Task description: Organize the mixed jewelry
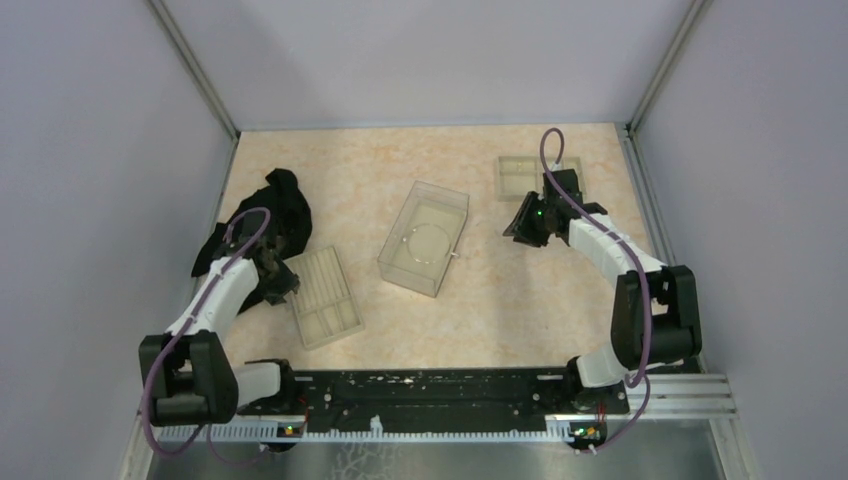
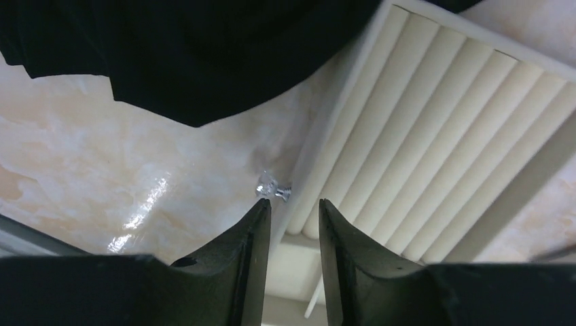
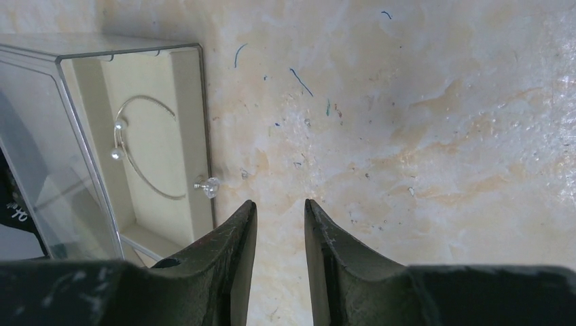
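Note:
A thin silver hoop (image 3: 146, 170) lies inside the clear box (image 1: 425, 238); in the top view the hoop (image 1: 428, 240) shows as a faint ring. A tiny crystal knob (image 3: 209, 185) sits on the box's right wall. Another small crystal knob is fixed to the side of the ridged tray (image 2: 435, 136). My left gripper (image 2: 293, 204) hovers just behind this knob, jaws partly apart with nothing between them, straddling the tray's edge. My right gripper (image 3: 280, 202) is open over bare table to the right of the box, holding nothing.
A black cloth (image 1: 270, 215) is bunched at the left, beside the ridged tray (image 1: 325, 297) and the left gripper (image 1: 283, 285). A beige compartmented tray (image 1: 525, 175) stands at the back right, behind the right gripper (image 1: 520, 228). Grey walls close in the table.

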`<state>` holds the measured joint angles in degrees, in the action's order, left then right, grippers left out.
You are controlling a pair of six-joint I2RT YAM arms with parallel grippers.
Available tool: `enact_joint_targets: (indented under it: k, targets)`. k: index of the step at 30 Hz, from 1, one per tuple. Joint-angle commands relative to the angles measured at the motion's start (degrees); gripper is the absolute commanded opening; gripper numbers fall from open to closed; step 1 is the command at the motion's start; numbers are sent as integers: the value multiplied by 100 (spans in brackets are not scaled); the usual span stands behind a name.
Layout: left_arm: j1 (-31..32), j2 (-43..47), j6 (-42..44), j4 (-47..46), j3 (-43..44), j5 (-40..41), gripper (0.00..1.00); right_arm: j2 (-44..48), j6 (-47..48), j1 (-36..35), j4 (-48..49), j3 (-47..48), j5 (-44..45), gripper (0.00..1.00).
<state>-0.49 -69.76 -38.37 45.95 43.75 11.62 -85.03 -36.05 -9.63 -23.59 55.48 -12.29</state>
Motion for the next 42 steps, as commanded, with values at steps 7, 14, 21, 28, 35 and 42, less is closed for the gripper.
enact_joint_targets:
  k: [7, 14, 21, 28, 35, 42]
  targets:
    - [-309, -470, 276, -748, -134, -252, 38, 49, 50, -23, 211, -6, -82, 32]
    - [-356, -708, 502, -849, -6, -274, 30, 24, -10, -26, 227, -12, -87, 31]
    - [-355, -723, 585, -838, 219, -842, 6, 48, -76, -22, 241, -81, -89, 31]
    - [-57, -937, 536, -831, 780, -1347, 0, 55, -124, -26, 246, -114, -106, 30]
    - [24, -1915, 912, -1158, 1995, -1071, 0, 65, -113, -22, 230, -31, -113, 30]
    - [301, -2948, 1097, -1293, 2938, -1033, 0, 178, -111, -22, 84, -23, 7, 30]
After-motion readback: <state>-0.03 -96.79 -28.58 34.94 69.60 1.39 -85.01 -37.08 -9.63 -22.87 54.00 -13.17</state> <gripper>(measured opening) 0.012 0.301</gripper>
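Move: My left hand hovers half open over the near-left ribbed tray's left wall; the tray's middle is about 6 cm to my right, 1 cm back and 4 cm below. The tray's glass knob is about 2 cm left of my hand and level with it. The black cloth lies some 16 cm ahead and 8 cm left, and the clear box about 13 cm ahead and 28 cm right. From my right hand the ribbed tray is roughly 43 cm left and 13 cm back. I lower my left hand about 3 cm so the fingers straddle the ribbed tray's left wall, then shut them and pinch the wall just beside the glass knob. Keeping that grip I ease a few cm right while rising about 5 cm, then swing quickly some 15 cm forward, past the black cloth's right side, the wrist turning slightly clockwise. ##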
